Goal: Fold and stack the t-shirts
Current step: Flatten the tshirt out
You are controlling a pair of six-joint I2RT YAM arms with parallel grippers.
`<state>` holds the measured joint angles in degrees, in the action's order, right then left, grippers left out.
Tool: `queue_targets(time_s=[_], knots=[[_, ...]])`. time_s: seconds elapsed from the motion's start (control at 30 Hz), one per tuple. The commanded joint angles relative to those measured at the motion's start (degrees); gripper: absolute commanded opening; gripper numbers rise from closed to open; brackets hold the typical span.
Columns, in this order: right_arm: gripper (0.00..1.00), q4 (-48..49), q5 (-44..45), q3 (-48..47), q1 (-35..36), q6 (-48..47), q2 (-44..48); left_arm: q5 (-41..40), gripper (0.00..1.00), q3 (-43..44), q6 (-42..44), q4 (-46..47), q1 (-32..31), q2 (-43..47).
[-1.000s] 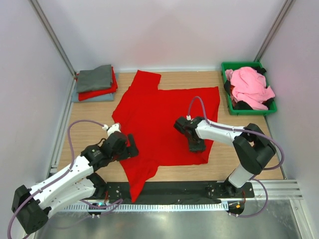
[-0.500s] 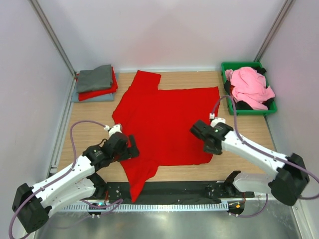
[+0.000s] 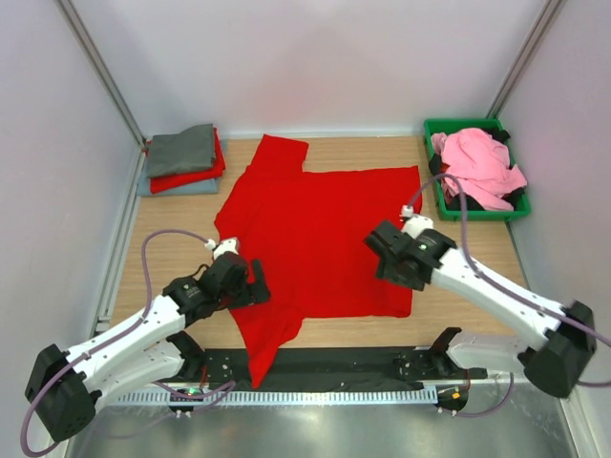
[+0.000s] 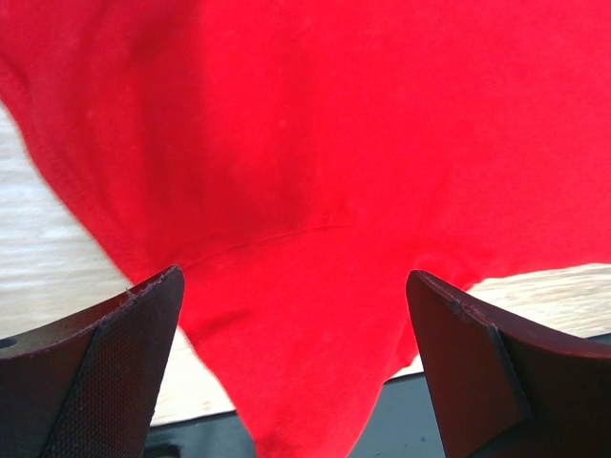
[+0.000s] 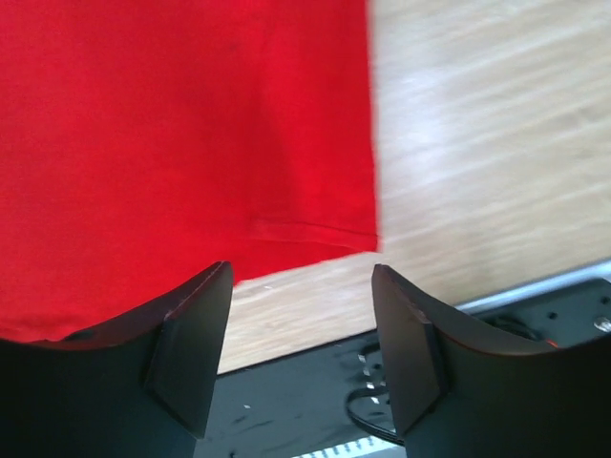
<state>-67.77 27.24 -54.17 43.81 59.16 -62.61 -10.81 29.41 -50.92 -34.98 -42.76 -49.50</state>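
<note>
A large bright red t-shirt (image 3: 315,229) lies spread flat on the wooden table, its near sleeve (image 4: 305,382) hanging over the front edge onto the black base. My left gripper (image 3: 253,286) hovers at the shirt's left edge, jaws wide open around that sleeve (image 4: 296,372) and holding nothing. My right gripper (image 3: 393,267) hangs above the shirt's near right corner (image 5: 325,219), open and empty (image 5: 301,334). Folded grey, red and light blue-grey t-shirts (image 3: 181,157) are stacked at the back left.
A green bin (image 3: 434,191) at the back right holds a crumpled pink t-shirt (image 3: 477,164) and dark cloth (image 3: 466,201). Bare table (image 3: 458,286) shows right of the red shirt. The black base plate (image 3: 334,363) and cables run along the near edge.
My right arm swung its elbow out to the right and its gripper lifted off the shirt toward the near right corner; its jaws opened, then began to close again. The left gripper barely shifted.
</note>
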Motion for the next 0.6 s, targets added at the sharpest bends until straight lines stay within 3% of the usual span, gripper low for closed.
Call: queue_targets(time_s=[0.0,0.17,0.57], knots=[[0.63,9.05,-3.77,-3.83,2.06,-4.66,-9.09,0.87,1.00,-0.75,-0.32,5.27,-0.21,0.01],[0.44,14.23,-4.66,-3.84,2.33,-6.33,-18.41,2.19,1.00,-1.28,-0.50,6.07,-0.22,-0.08],[0.37,19.69,-5.28,2.67,2.33,-5.54,-24.84,2.28,1.00,-3.13,-0.85,6.33,-0.13,2.12]])
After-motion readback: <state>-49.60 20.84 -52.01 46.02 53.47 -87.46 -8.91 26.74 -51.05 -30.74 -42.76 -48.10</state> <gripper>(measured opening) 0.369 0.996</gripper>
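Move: The spot on the red t-shirt that the right hand goes for, by the rear end of the crease near its bottom-right corner, is about 6 cm to the hand's left, 2 cm ahead and some 12 cm below. The bottom-right corner lies roughly 6 cm back and 1 cm to the right of that hand; the middle of the hem is 6 cm back and 10 cm left. From the left hand, the spot is about 26 cm right, 2 cm ahead and 6 cm below. The right hand, already clear of the shirt's bottom-right corner, swings left and slightly forward over the cloth and then sinks about 9 cm beside the crease, ending some 6 cm farther left. As it comes down the wrist turns its fingers more steeply down, with a slight counter-clockwise twist, some 15 degrees in all, while the fingers draw from about two-thirds open to a little over one-third, the tips ending close above the cloth with contact not clearly visible. ##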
